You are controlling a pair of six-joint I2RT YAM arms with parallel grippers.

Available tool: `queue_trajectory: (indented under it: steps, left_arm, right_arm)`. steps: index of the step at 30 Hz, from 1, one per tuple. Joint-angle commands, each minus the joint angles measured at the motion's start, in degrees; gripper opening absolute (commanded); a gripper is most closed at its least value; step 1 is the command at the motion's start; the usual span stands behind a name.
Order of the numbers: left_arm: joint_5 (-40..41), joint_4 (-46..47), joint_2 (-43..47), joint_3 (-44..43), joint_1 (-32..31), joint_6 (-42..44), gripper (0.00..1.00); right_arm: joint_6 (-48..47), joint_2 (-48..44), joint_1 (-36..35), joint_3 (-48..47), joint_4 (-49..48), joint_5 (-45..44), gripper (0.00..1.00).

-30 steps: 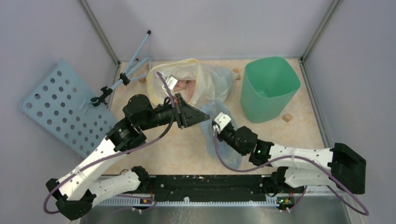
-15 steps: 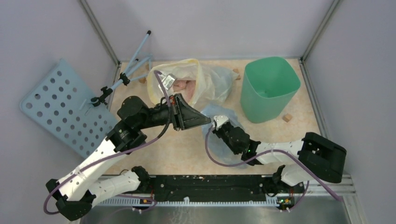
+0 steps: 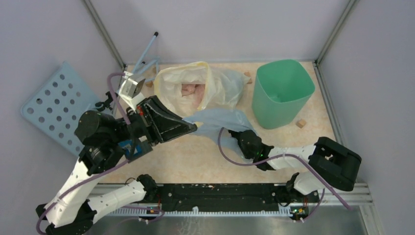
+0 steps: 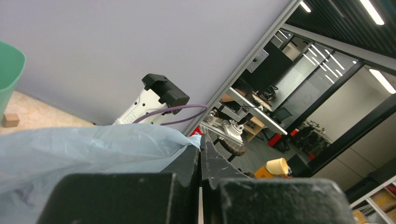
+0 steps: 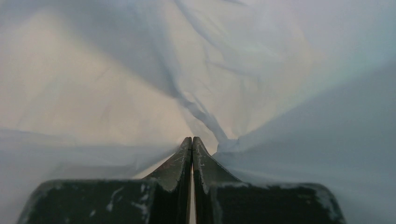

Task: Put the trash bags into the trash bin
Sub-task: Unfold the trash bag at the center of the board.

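The pale-blue, see-through trash bag (image 3: pixel 218 121) hangs stretched between my two grippers over the middle of the floor. My left gripper (image 3: pixel 194 127) is raised and shut on the bag's left edge; in the left wrist view the film (image 4: pixel 93 149) is pinched at the fingertips (image 4: pixel 201 141). My right gripper (image 5: pixel 192 139) is shut on a twisted fold of the bag (image 5: pixel 261 70), which wraps all around it; from above the bag covers its fingers and only its wrist (image 3: pixel 250 143) shows. The mint-green trash bin (image 3: pixel 283 93) stands upright and open at the back right, just right of the bag.
A whitish bag with a yellow rim (image 3: pixel 195 81) lies behind the blue bag. A pale-blue perforated board (image 3: pixel 56 110) leans at the left wall beside a thin stand (image 3: pixel 142 58). Small wooden cubes (image 3: pixel 301 123) lie near the bin. Walls close in the floor.
My left arm has pulled back to the left and lifted, drawing the bag's edge with it and stretching the bag out. The right gripper moved down low under the bag.
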State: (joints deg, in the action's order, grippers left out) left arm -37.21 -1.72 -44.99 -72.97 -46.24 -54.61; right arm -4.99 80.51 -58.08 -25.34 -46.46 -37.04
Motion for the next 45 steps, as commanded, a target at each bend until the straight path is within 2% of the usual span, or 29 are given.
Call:
queue_trajectory:
  steps: [1,6,11,16,22,25,32,39,45]
  left_arm:
    - [2.3,-2.0,2.4,-4.6,-0.1,3.5,0.00]
    - [5.4,-5.3,1.8,-3.0,-0.1,5.8,0.00]
    - [12.0,-9.2,-0.7,-0.9,-0.2,10.0,0.00]
    - [15.4,-10.2,-3.8,0.6,-0.1,12.4,0.00]
    - [18.7,-10.6,-5.4,2.3,0.0,13.9,0.00]
    - [20.7,-11.0,-5.2,2.2,0.0,14.8,0.00]
    - [31.6,-14.7,-4.2,2.7,0.0,17.8,0.00]
    - [43.5,-19.3,-5.0,3.7,0.0,21.5,0.00]
    - [46.4,-18.8,-7.0,5.4,0.4,22.9,0.00]
  right_arm:
    - [4.2,-2.2,1.6,0.9,3.1,-2.8,0.00]
    - [2.8,-6.6,1.6,0.1,6.7,3.8,0.00]
    - [-1.0,-11.8,-0.8,-3.1,14.3,14.9,0.13]
    - [-3.2,-16.0,-5.8,-4.8,21.9,15.0,0.32]
    - [-1.4,-24.2,-7.7,-4.2,30.3,15.4,0.38]
    - [0.0,-28.6,-7.8,-4.8,35.6,17.4,0.44]
    - [10.1,-35.4,-7.8,-8.6,49.3,26.9,0.61]
    - [21.1,-43.2,-7.8,-11.8,58.5,33.8,0.66]
    - [25.6,-44.8,-7.8,-13.3,64.5,39.5,0.71]
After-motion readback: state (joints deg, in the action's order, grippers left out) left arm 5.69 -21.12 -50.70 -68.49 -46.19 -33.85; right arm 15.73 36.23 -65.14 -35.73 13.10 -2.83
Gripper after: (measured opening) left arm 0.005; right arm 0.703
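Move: Hanging from the left hand's shut fingers, the blue bag has its middle about 15 cm ahead of that hand, 8 cm to its right and 25 cm below; the white bag lies some 45 cm ahead, 3 cm left and 43 cm below. From the right hand, its shut fingers tucked into the folds, the blue bag's middle is level fore and aft, about 3 cm left and 12 cm above; the green bin stands roughly 18 cm ahead, 21 cm right, at hand height. Backing out of the blue bag's folds, the right hand draws about 17 cm towards the base and rises some 10 cm, opening its shut fingers wide while swinging them leftward and tipping them down. The left hand keeps its pinch on the bag's corner and carries it forward towards the white bag and down, turning roughly 45 degrees counter-clockwise. ##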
